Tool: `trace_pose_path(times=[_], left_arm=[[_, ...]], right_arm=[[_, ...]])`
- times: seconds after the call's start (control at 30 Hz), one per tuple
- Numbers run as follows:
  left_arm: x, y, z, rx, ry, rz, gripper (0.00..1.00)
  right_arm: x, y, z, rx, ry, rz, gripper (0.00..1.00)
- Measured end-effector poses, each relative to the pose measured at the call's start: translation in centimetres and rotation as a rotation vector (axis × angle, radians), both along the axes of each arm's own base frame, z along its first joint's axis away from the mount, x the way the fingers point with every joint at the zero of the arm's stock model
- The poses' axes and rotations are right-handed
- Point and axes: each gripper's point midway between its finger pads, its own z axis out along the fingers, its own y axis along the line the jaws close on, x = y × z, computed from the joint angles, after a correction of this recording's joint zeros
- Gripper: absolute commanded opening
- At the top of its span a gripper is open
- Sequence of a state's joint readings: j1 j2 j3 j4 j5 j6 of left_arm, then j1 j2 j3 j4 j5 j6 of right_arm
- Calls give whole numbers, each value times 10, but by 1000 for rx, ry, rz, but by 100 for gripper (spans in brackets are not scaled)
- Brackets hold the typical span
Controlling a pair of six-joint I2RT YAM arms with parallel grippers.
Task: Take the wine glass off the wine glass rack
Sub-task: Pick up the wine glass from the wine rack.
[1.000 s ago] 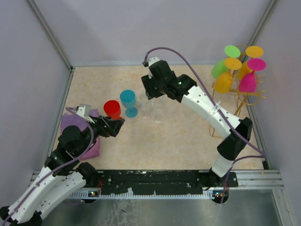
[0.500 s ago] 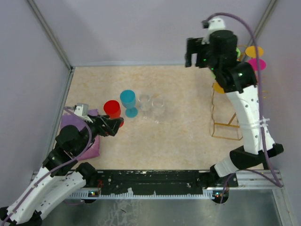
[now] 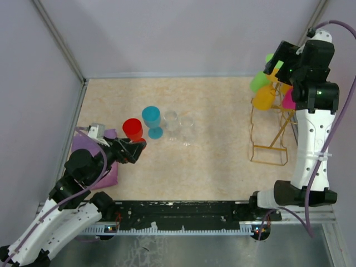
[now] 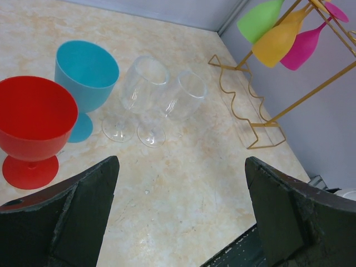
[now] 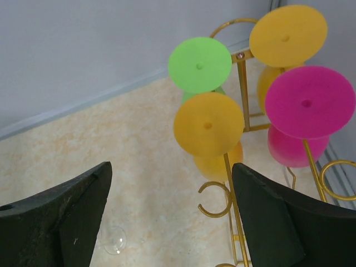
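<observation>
The gold wire wine glass rack (image 3: 271, 139) stands at the table's right edge. Several coloured wine glasses hang upside down from it: green (image 3: 258, 82), orange (image 3: 263, 97) and pink (image 3: 289, 100). My right gripper (image 3: 282, 58) hovers open above the rack's top and holds nothing. From its wrist view I look down on the round bases: green (image 5: 199, 64), near orange (image 5: 208, 124), far orange (image 5: 287, 35) and pink (image 5: 309, 102). The open right gripper (image 5: 171, 165) sits above the near orange glass. My left gripper (image 3: 136, 149) is open and empty, low at the left.
A red glass (image 3: 133, 129), a blue glass (image 3: 151, 119) and two clear glasses (image 3: 171, 119) (image 3: 187, 125) stand upright mid-table. A purple cloth (image 3: 89, 150) lies under the left arm. Grey walls close in behind and right of the rack (image 4: 245, 105).
The right arm has swung from the clear glasses at mid-table up and right to above the rack, and its jaws have opened wider. The left arm has stayed put.
</observation>
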State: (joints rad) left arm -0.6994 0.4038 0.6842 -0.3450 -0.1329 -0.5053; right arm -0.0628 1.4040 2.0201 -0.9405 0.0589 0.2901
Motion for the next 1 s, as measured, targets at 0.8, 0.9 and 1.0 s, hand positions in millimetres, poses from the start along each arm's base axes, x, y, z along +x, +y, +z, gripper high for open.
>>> trace_pose_path(times=[0.8, 0.9, 1.0], left_arm=[[-2, -3, -16, 29, 62, -16, 100], [-3, -4, -17, 29, 70, -19, 100], [-3, -4, -18, 29, 72, -20, 100]], right_arm=[[16, -40, -74, 167, 50, -160, 67], [19, -45, -72, 186, 28, -176, 64], [21, -48, -69, 201, 8, -181, 62]])
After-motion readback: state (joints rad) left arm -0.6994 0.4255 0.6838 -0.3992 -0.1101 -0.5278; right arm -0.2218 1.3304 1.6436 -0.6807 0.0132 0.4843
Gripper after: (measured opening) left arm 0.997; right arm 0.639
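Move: The yellow wine glass, hanging upside down in the rack, is the right hand's likely goal: its middle is about 5 cm ahead, 4 cm to the right and 12 cm below, its foot some 5 cm below. The green glass hangs about 7 cm beyond it. The magenta glass is roughly 4 cm ahead, 10 cm right and 8 cm below the right hand. From the idle left hand, the yellow glass lies some 22 cm ahead, 46 cm right and 4 cm higher. Downward first, by about 7 cm, then sliding right some 5 cm and a little forward, the right hand comes in close to the yellow glass's foot. It rolls its left side up and swings clockwise, each by roughly 10 degrees, while the wide-open fingers narrow by about a quarter, the foot lining up between their tips; no contact can be made out. ##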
